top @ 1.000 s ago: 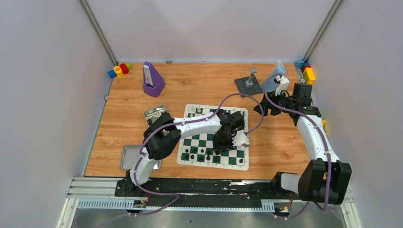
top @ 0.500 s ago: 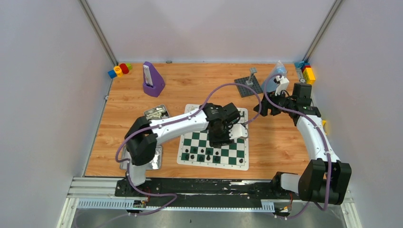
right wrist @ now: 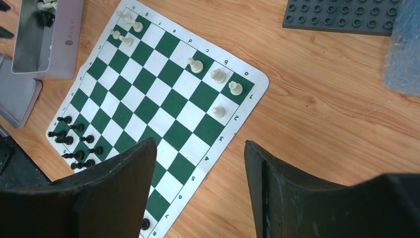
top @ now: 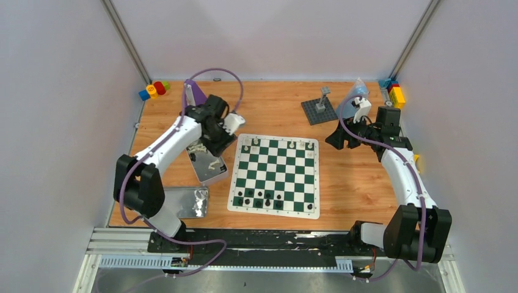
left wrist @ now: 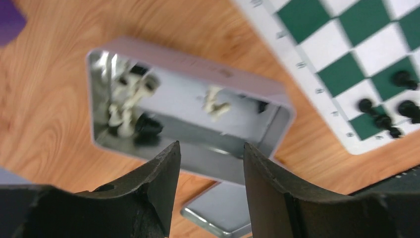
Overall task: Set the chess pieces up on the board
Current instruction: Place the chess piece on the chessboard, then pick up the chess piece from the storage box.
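Note:
The green and white board (top: 275,174) lies mid-table. Black chess pieces (top: 262,198) stand in its near rows, and a few white ones (top: 293,145) stand along its far row. More black and white pieces (left wrist: 129,99) lie inside an open metal tin (left wrist: 198,69) left of the board. My left gripper (top: 215,143) hangs over that tin, open and empty (left wrist: 210,148). My right gripper (top: 333,140) hovers off the board's far right corner, open, with nothing between its fingers (right wrist: 200,144). The right wrist view shows the white pieces (right wrist: 215,74) and the black ones (right wrist: 74,144).
The tin's lid (top: 183,202) lies near the front left. A purple stand (top: 194,94) and coloured blocks (top: 153,90) sit far left. A dark grey baseplate (top: 319,110), a clear bag (right wrist: 403,54) and more blocks (top: 394,91) sit far right.
My left arm has swung from above the board's right half across to the tin on the left, and its jaws have widened. The right arm has not moved.

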Robot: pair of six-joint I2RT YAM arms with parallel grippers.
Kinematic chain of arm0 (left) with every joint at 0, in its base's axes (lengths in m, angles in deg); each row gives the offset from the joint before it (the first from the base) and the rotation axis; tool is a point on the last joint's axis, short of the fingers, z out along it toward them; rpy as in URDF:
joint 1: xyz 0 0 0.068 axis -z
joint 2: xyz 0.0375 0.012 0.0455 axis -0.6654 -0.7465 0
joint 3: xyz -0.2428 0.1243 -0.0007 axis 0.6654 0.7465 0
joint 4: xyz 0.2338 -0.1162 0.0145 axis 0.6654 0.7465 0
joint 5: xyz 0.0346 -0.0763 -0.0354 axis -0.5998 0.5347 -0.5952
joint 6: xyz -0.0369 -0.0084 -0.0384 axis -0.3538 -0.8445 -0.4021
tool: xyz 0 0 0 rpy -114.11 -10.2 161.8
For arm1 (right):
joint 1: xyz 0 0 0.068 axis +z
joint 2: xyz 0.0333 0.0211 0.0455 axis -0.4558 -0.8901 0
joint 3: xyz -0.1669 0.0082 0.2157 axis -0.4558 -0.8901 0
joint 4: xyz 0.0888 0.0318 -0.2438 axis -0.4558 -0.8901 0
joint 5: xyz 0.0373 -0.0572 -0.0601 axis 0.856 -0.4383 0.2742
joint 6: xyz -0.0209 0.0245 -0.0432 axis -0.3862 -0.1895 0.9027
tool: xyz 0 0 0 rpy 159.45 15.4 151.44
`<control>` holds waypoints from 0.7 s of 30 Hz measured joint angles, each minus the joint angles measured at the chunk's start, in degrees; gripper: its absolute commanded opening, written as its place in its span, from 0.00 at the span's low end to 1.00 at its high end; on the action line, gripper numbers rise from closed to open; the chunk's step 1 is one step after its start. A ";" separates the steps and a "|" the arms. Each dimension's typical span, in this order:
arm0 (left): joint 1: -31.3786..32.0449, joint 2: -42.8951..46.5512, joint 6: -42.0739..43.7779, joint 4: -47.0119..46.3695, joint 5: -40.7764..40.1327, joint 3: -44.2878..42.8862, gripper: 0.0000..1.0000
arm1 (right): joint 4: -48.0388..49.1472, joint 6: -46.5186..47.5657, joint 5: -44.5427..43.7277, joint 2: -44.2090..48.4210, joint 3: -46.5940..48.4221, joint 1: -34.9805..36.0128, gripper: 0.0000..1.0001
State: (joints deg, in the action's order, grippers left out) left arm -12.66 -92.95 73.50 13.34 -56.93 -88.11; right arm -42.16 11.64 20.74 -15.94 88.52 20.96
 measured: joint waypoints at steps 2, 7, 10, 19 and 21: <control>-6.14 1.38 0.13 -0.48 -0.92 1.36 0.57 | 0.00 -0.02 0.28 0.00 0.00 0.02 0.66; -13.18 0.61 2.08 -1.81 -2.60 3.02 0.56 | 0.00 -0.02 1.01 -0.02 0.00 0.02 0.66; -15.17 -2.67 3.91 -3.28 -4.24 3.21 0.57 | -0.02 -0.02 1.38 -0.02 0.00 0.02 0.66; -19.04 -12.46 8.37 -6.32 -7.69 3.41 0.58 | -0.04 -0.04 2.84 -0.02 0.00 0.02 0.66; -19.23 -13.79 9.05 -6.62 -8.09 3.39 0.58 | -0.07 -0.04 3.08 -0.02 0.00 0.02 0.66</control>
State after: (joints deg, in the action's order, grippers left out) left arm -31.89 -106.74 82.54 6.72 -65.01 -84.72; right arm -42.23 11.60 23.82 -15.96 88.52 20.98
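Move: The black piece that the empty left hand seems to go for lies in the box, about 12 cm to its left, 5 cm ahead and 10 cm below. A cluster of white pieces sits some 2 cm farther out and 2 cm to the right of that black piece; the white pair in mid-box is about 7 cm left of the hand and 1 cm back; the purple stand is roughly 13 cm left, 17 cm ahead. From the right hand the black piece lies about 44 cm left, 1 cm ahead and 15 cm below. The left hand swings some 13 cm to the left, off the board's edge and in over the far end of the box, drifting about 4 cm forward; it runs level at first, then sinks about 8 cm towards the black piece. On the way the wrist turns roughly 10 degrees counter-clockwise and swings the fingertips leftwards, while the fingers stay a bit over half open, with no touch on a piece to be seen yet. ##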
